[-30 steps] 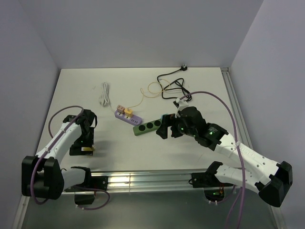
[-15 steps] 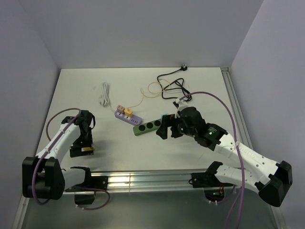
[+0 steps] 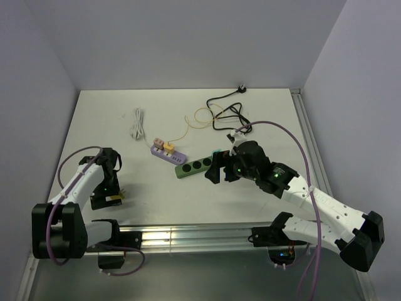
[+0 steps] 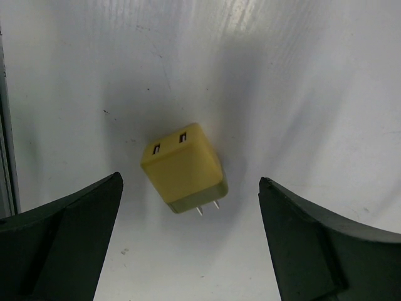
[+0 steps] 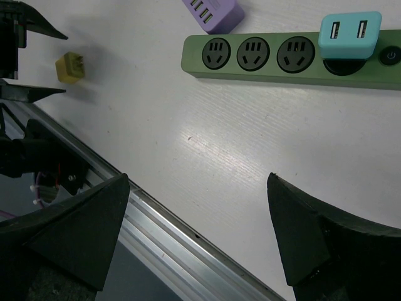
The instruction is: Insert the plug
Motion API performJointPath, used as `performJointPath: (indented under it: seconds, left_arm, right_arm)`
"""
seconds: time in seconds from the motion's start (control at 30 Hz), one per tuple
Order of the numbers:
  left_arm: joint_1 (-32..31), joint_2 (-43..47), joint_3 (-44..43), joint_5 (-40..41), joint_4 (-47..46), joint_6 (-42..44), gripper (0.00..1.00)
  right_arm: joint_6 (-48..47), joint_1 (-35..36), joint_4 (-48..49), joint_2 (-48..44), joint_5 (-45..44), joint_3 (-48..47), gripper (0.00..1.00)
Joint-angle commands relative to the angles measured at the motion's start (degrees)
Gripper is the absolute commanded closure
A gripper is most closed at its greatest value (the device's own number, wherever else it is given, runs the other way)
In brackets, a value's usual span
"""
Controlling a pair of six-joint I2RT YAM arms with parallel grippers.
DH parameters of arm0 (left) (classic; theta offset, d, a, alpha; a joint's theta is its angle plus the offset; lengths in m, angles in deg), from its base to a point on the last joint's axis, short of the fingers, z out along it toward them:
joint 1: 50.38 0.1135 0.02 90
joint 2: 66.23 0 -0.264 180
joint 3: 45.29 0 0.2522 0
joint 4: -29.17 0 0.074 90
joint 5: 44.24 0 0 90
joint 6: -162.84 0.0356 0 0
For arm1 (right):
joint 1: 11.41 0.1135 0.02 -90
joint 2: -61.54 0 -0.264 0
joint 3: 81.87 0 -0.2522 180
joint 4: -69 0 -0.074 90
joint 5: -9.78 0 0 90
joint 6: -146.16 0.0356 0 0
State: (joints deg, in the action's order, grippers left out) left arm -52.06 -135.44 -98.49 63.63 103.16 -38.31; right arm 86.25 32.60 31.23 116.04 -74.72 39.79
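The plug (image 4: 183, 168) is a small yellow cube with two metal prongs, lying on its side on the white table. It sits between the tips of my left gripper (image 4: 190, 180), which is open and hangs above it without touching. From above, the plug (image 3: 116, 199) shows at the near left beside the left gripper (image 3: 104, 195). The green power strip (image 3: 195, 167) lies mid-table with three free sockets (image 5: 254, 53) and a teal adapter (image 5: 349, 32) plugged in. My right gripper (image 3: 219, 170) is open and empty, just near of the strip.
A purple USB hub (image 3: 168, 152) with two small plugs lies left of the strip. A white cable (image 3: 137, 124), a yellow wire (image 3: 194, 119) and a black cord (image 3: 225, 110) lie further back. An aluminium rail (image 5: 163, 238) runs along the near edge.
My left arm has drawn slightly toward the near edge, settling over the yellow plug. The right arm has not moved.
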Motion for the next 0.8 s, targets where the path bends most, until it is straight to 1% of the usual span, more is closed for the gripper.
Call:
performJointPath:
  seconds: [0.0, 0.17, 0.23, 0.27, 0.33, 0.37, 0.43, 0.47, 0.53, 0.57, 0.63, 0.67, 0.7, 0.77]
  left_arm:
    - [0.79, -0.92, 1.73, 0.06, -1.95, -0.12, 0.05]
    - [1.50, -1.80, 3.67, -1.26, -4.94, 1.20, 0.11]
    - [1.58, -2.42, 4.02, -1.34, -5.73, 1.90, 0.15]
    - [1.58, -2.42, 4.19, -1.34, -6.00, 2.17, 0.19]
    - [1.58, -2.42, 4.55, -1.34, -6.35, 2.78, 0.24]
    - [1.58, -2.33, 4.72, -1.26, -6.96, 3.13, 0.31]
    - [1.58, -1.98, 5.69, -1.34, -7.93, 4.10, 0.40]
    - [1.58, -1.89, 6.04, -1.34, -8.28, 4.10, 0.49]
    - [1.58, -1.89, 7.01, -1.34, -9.16, 4.89, 0.57]
    - [1.58, -2.07, 7.27, -1.52, -10.21, 5.33, 0.66]
    - [1.58, -2.51, 7.54, -1.70, -11.00, 7.08, 0.79]
    - [1.58, -2.68, 7.45, -1.96, -11.10, 7.79, 0.92]
    - [1.58, -3.12, 7.10, -1.87, -11.27, 9.62, 1.00]
    - [1.58, -3.47, 6.05, -1.78, -11.18, 11.48, 1.00]
  right_arm:
    - [-1.26, 0.20, 1.51, -0.36, -0.05, 0.02, 0.03]
    - [-1.26, 0.20, 1.51, -0.27, -0.49, 0.10, 0.03]
    - [-1.26, 0.29, 1.25, -0.01, -0.49, -0.33, 0.03]
    - [-1.26, 0.29, 1.07, 0.08, -0.57, -0.33, 0.03]
    - [-1.08, 0.20, 1.07, -0.18, -0.75, -0.33, 0.03]
    - [-1.08, 0.20, 1.07, -0.18, -1.10, -0.42, 0.03]
    - [-1.17, 0.29, 0.81, -0.18, -1.28, -0.69, 0.03]
    - [-1.08, 0.29, 0.72, -0.10, -1.54, -0.69, 0.03]
    - [-0.99, 0.37, 0.54, -0.10, -1.80, -0.95, 0.03]
    - [-0.91, 0.20, 0.28, -0.01, -1.81, -1.04, 0.03]
    - [-0.82, 0.20, 0.28, 0.08, -2.16, -1.30, 0.03]
    - [-0.82, 0.20, 0.19, 0.25, -2.24, -1.39, 0.03]
    - [-0.64, 0.20, 0.19, 0.34, -2.33, -1.56, 0.03]
    - [-0.64, 0.20, -0.07, 0.87, -2.51, -1.92, 0.03]
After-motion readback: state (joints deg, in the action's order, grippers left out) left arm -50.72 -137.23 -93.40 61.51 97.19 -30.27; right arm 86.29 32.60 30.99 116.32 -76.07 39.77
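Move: The left hand hangs open almost over the yellow plug, which lies about 3 cm below and 1 cm back, centred sideways, prongs to the right. From this hand, the purple strip is about 15 cm ahead and 20 cm right, the green strip some 11 cm ahead and 30 cm right. From the right hand, the plug lies roughly 38 cm left, 3 cm back and 16 cm below. The left hand sinks about 2.5 cm, easing back 1 cm, and closes its fingers on the yellow plug's sides. ##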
